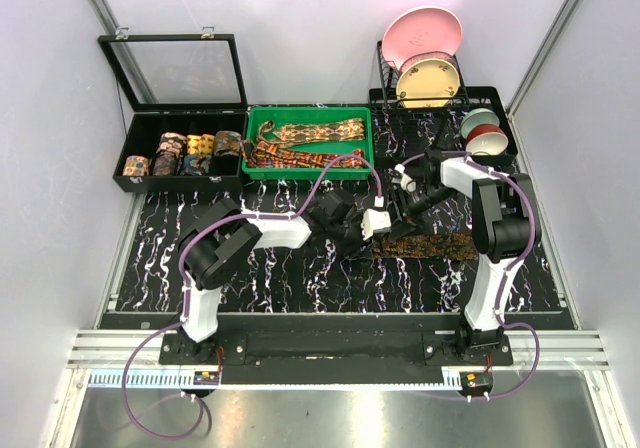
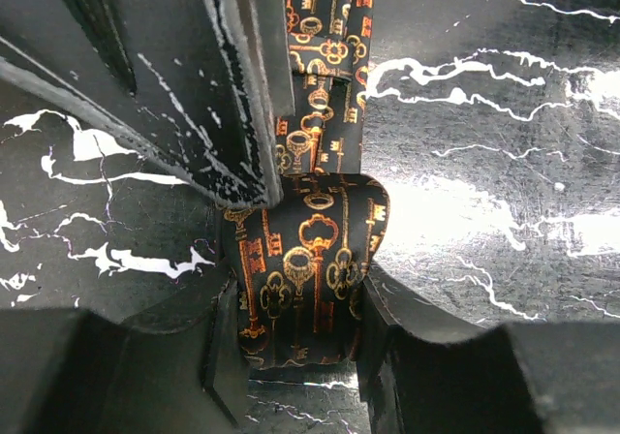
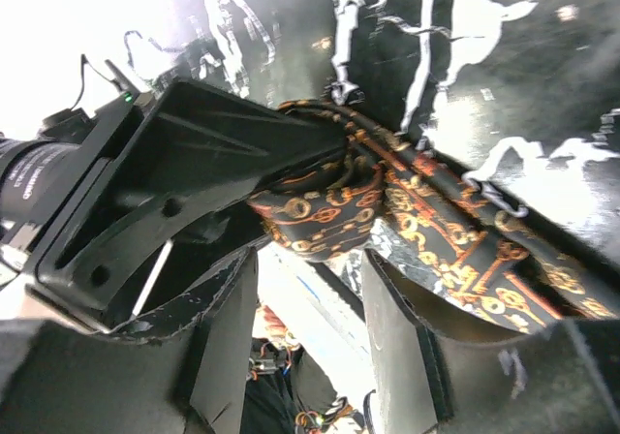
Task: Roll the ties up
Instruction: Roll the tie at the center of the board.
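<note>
A dark tie with gold and orange keys (image 1: 432, 244) lies stretched across the marble table, its left end rolled into a small coil (image 2: 306, 260). My left gripper (image 2: 300, 294) is shut on that coil, one finger on each side, and shows mid-table in the top view (image 1: 372, 224). The flat tail (image 2: 325, 66) runs away from the coil. My right gripper (image 3: 308, 269) stands open just below the coil (image 3: 320, 216), nothing between its fingers; from above, the right gripper (image 1: 398, 208) is close against the left one. More ties (image 1: 310, 131) lie loose in a green tray (image 1: 308, 111).
A black case (image 1: 135, 183) at the back left holds several rolled ties (image 1: 185, 153), its glass lid (image 1: 175, 68) standing open. Behind on the right, a rack holds plates (image 1: 425, 53), with stacked bowls (image 1: 485, 133) beside it. Purple cables (image 1: 330, 173) loop over both arms.
</note>
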Robot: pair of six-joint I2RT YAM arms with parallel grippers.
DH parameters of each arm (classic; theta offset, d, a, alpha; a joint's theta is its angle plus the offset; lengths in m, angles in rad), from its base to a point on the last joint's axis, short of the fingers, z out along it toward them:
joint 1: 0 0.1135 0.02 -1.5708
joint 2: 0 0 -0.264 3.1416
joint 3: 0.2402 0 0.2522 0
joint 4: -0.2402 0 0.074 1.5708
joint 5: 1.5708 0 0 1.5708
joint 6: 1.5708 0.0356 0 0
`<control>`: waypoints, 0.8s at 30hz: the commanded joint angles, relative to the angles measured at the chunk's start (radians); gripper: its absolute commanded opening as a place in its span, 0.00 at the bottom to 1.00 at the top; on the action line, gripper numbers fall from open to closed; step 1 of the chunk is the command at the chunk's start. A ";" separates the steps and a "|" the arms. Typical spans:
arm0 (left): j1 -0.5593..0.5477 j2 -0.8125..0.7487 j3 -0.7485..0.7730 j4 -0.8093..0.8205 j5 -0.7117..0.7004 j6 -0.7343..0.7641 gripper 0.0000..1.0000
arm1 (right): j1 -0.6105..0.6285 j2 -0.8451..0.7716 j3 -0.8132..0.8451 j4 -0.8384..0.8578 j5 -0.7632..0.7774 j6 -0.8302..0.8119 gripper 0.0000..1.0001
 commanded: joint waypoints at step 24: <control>0.006 0.030 0.022 -0.218 -0.030 -0.009 0.32 | 0.067 0.060 -0.043 0.086 0.062 -0.011 0.00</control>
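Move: The left gripper already has the rolled part of the tie between its fingers, centred right at its hand point. From the right hand this roll lies about 4 cm to the left, 2 cm back and 2 cm lower. The loose length of tie runs off rightward over the board, its middle some 8 cm to the right hand's right, 2 cm back and 5 cm below. Hold the left gripper still around the roll. Bring the right gripper back towards the robot and then left, roughly 3 cm in all and sinking about 1 cm, in to the roll's near edge from the right. Shut its half-open fingers fully on the way in, so the tips pinch the outer fold of the tie where it leaves the roll. ##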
